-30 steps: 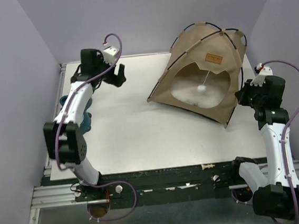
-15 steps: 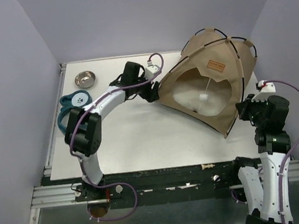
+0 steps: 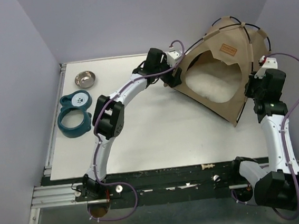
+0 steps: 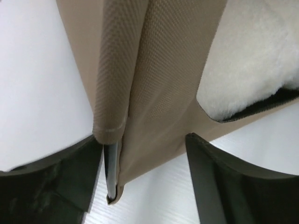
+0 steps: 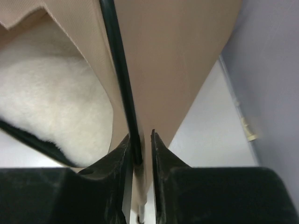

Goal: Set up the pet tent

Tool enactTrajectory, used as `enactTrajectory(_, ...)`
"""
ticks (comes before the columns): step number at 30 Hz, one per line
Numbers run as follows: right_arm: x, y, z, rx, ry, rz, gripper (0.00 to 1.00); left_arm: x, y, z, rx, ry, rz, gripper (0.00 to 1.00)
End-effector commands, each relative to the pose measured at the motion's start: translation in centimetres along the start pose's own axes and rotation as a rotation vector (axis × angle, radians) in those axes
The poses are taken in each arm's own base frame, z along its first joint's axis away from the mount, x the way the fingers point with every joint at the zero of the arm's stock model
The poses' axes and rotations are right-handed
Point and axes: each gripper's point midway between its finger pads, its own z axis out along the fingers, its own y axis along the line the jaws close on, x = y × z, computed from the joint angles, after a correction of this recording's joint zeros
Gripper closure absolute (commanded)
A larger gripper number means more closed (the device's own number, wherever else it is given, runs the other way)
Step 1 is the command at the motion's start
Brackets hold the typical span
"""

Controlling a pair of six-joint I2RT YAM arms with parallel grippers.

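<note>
The tan pet tent (image 3: 228,107) stands upright in the back right corner, its opening facing forward with white fleece (image 3: 215,82) inside and an orange label (image 3: 229,47) above. My left gripper (image 3: 177,77) is at the tent's left front corner. In the left wrist view it (image 4: 144,137) is open wide, straddling the folded corner (image 4: 154,84) and its black pole end (image 4: 111,172). My right gripper (image 3: 252,89) is at the tent's right edge. In the right wrist view it (image 5: 140,135) is parted narrowly, with the black pole (image 5: 119,70) against the left finger.
A steel bowl (image 3: 85,78) sits at the back left. In front of it lies a teal ring-shaped dish (image 3: 73,122) with a light blue paw-print lid (image 3: 78,100). The purple right wall (image 3: 290,35) is close behind the tent.
My left arm swung from the far left across to the tent's corner. The tent shifted right and back toward the corner. The right jaws have parted slightly. The dangling pom-pom no longer shows.
</note>
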Motion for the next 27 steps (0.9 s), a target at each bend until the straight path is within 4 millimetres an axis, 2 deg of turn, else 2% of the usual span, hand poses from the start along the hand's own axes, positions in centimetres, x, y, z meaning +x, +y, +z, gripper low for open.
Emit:
enactTrajectory(1,-4.1,-1.3,1.1,0.051,-0.099,-0.073,0.61,-2.0,1.1,-5.9,-0.052,-0.01,0.003,0.1)
enactTrajectory(2,-3.8,-1.2,0.9,0.044,-0.081,-0.073,0.51,-2.2,1.1,-8.3,-0.042,-0.011,-0.008,0.07)
enactTrajectory(4,-3.7,0.4,0.2,-0.044,-0.08,-0.087,0.23,-1.2,0.7,-13.0,-0.002,0.015,-0.04,0.01)
enactTrajectory(7,-3.9,2.6,-2.0,-0.169,-0.088,-0.092,0.0,0.4,0.8,-19.9,-0.023,0.043,-0.036,0.01)
enactTrajectory(9,-4.5,3.9,-3.8,-0.244,-0.098,-0.108,0.0,2.5,1.2,-23.7,-0.069,0.086,-0.038,0.01)
enactTrajectory(12,-5.8,5.6,-7.0,-0.343,-0.108,-0.154,0.0,5.3,3.2,-28.5,-0.187,0.158,-0.032,0.01)
enactTrajectory(16,-7.2,8.5,-11.7,-0.529,-0.174,-0.253,0.0,8.8,7.7,-33.6,-0.371,0.259,-0.032,0.01)
enactTrajectory(18,-7.4,10.0,-13.6,-0.629,-0.203,-0.296,0.0,10.5,11.4,-36.9,-0.492,0.3,-0.045,0.01)
enactTrajectory(20,-6.9,11.5,-14.7,-0.727,-0.189,-0.312,0.0,11.7,14.2,-38.7,-0.546,0.366,-0.033,0.01)
enactTrajectory(23,-5.0,13.7,-14.8,-0.852,-0.11,-0.347,0.0,12.9,18.5,-39.5,-0.62,0.485,0.025,0.01)
enactTrajectory(26,-2.1,15.8,-13.8,-0.919,-0.003,-0.432,0.0,13.6,22.2,-38.8,-0.659,0.528,0.071,0.01)
enactTrajectory(27,-1.2,16.9,-14.0,-0.967,0.018,-0.465,0.0,13.3,23.5,-38.7,-0.679,0.54,0.096,0.02)
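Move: The metal bowl lies far off to the left hand's left, some 48 cm, about 8 cm farther out and 12 cm lower; the feeder's paw dish is about 51 cm left of the left hand, 3 cm back. The tent's left corner is almost straight below that hand, about 9 cm down. The right hand has the tent's right pole between its pads; the tent's right corner is roughly 6 cm back from it, 4 cm left and 19 cm down. Draw the left gripper off the tent's left corner, open it fully and sweep it some 45 cm left towards the metal bowl, arcing up, then down, while its fingers swing round from pointing right to forward and down. Open the right fingers wide to free the tent pole, then rise and cross about 16 cm left before the tent's opening, drawing back a little and turning some 50 degrees counter-clockwise. ##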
